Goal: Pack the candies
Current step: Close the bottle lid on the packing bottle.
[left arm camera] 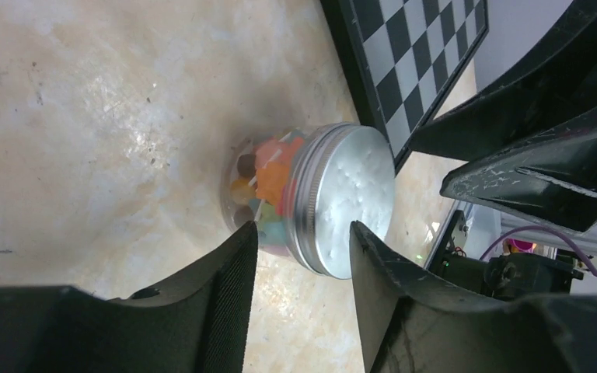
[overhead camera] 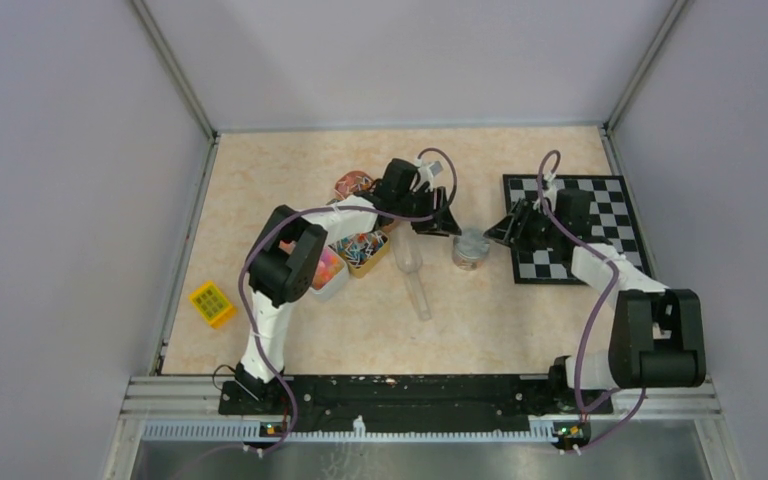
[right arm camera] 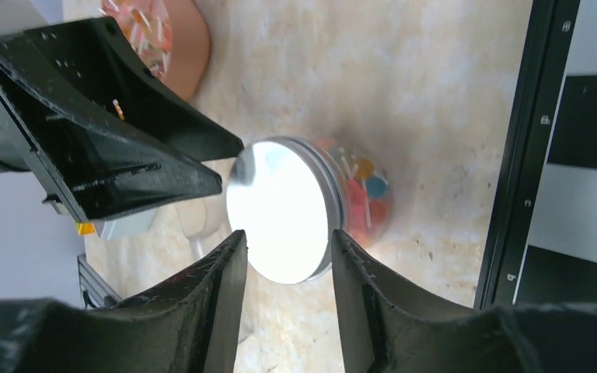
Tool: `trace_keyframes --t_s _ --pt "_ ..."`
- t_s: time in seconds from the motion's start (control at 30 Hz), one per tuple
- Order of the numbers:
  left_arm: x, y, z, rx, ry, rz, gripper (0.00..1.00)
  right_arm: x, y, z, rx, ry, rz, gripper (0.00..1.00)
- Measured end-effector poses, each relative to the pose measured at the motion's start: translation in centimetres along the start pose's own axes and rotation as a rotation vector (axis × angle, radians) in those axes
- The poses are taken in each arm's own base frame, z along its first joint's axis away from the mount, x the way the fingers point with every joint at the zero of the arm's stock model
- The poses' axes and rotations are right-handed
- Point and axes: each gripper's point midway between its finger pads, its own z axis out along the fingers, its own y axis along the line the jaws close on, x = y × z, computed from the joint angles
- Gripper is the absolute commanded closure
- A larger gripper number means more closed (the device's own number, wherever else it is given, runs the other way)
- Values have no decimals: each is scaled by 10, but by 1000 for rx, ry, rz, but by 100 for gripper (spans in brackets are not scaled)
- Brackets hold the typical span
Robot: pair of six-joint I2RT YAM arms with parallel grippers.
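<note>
A small clear jar [overhead camera: 471,249] with a silver screw lid [left arm camera: 347,198] stands mid-table, holding mixed orange, red, yellow and blue candies [left arm camera: 268,186]. My left gripper [overhead camera: 448,228] hovers just left of the jar, and in its own view the left gripper [left arm camera: 303,235] is open, the jar beyond its tips. My right gripper [overhead camera: 495,234] is close on the jar's right. In the right wrist view the right gripper [right arm camera: 284,237] is open and empty, with the lid [right arm camera: 280,208] and the candies [right arm camera: 364,194] just past its tips.
A clear plastic scoop [overhead camera: 412,273] lies left of the jar. Under the left arm sit a brown bowl [overhead camera: 352,185], a yellow tub [overhead camera: 365,252] and a white tub [overhead camera: 328,272] of sweets. A checkerboard [overhead camera: 600,205] lies right; a yellow block [overhead camera: 212,303] lies far left.
</note>
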Motion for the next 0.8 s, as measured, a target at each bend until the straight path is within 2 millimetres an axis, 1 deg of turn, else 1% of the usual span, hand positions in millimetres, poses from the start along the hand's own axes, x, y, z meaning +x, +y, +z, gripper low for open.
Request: trace_keyframes --t_s 0.07,0.17,0.2,0.23,0.27,0.33,0.47,0.57,0.67,0.73,0.8 --pt "2 5 3 -5 7 -3 52 9 -4 0 5 22 13 62" --pt "13 14 8 -17 30 -26 59 27 -13 6 12 64 33 81" --pt "14 14 8 -14 31 -31 62 34 -18 9 16 76 41 85" --pt "14 14 8 -13 28 -28 70 43 -21 12 13 93 60 87" --pt "15 13 8 -9 26 -26 75 45 -21 14 -8 93 71 88" --pt "14 11 7 -9 12 -19 79 42 -21 17 -32 72 69 89" --pt "14 14 3 -25 -10 -22 82 40 -20 20 -69 28 58 92" --pt "15 15 2 -27 -31 -21 83 40 -20 21 -86 -10 46 92" --pt "15 16 0 -25 -47 -25 83 38 -18 25 -95 -43 27 89" --pt "14 17 -1 -25 -54 -27 77 36 -18 28 -100 -50 23 85" --pt "12 18 -2 -29 -62 -32 74 31 -15 30 -108 -55 20 81"
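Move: The bottle lid lies between the open fingers of both hands. From the left hand it is about 4 cm to the right and 2 cm lower. From the right hand it is about 3 cm to the left, 1 cm farther out and 4 cm lower. The clear scoop lies some 8 cm left and 5 cm back of the left hand. The chessboard's middle is about 17 cm right and 7 cm ahead of the right hand. Down from both sides onto the lid's rim: the right hand sinks about 4.5 cm while drawing back 2 cm and easing left, the left hand sinks about 2 cm. Both close and pinch opposite edges, one finger over the lid's face, the other behind its rim. Keeping hold, the right hand then works nearly 2 cm forward while the left drifts about 1 cm left. ##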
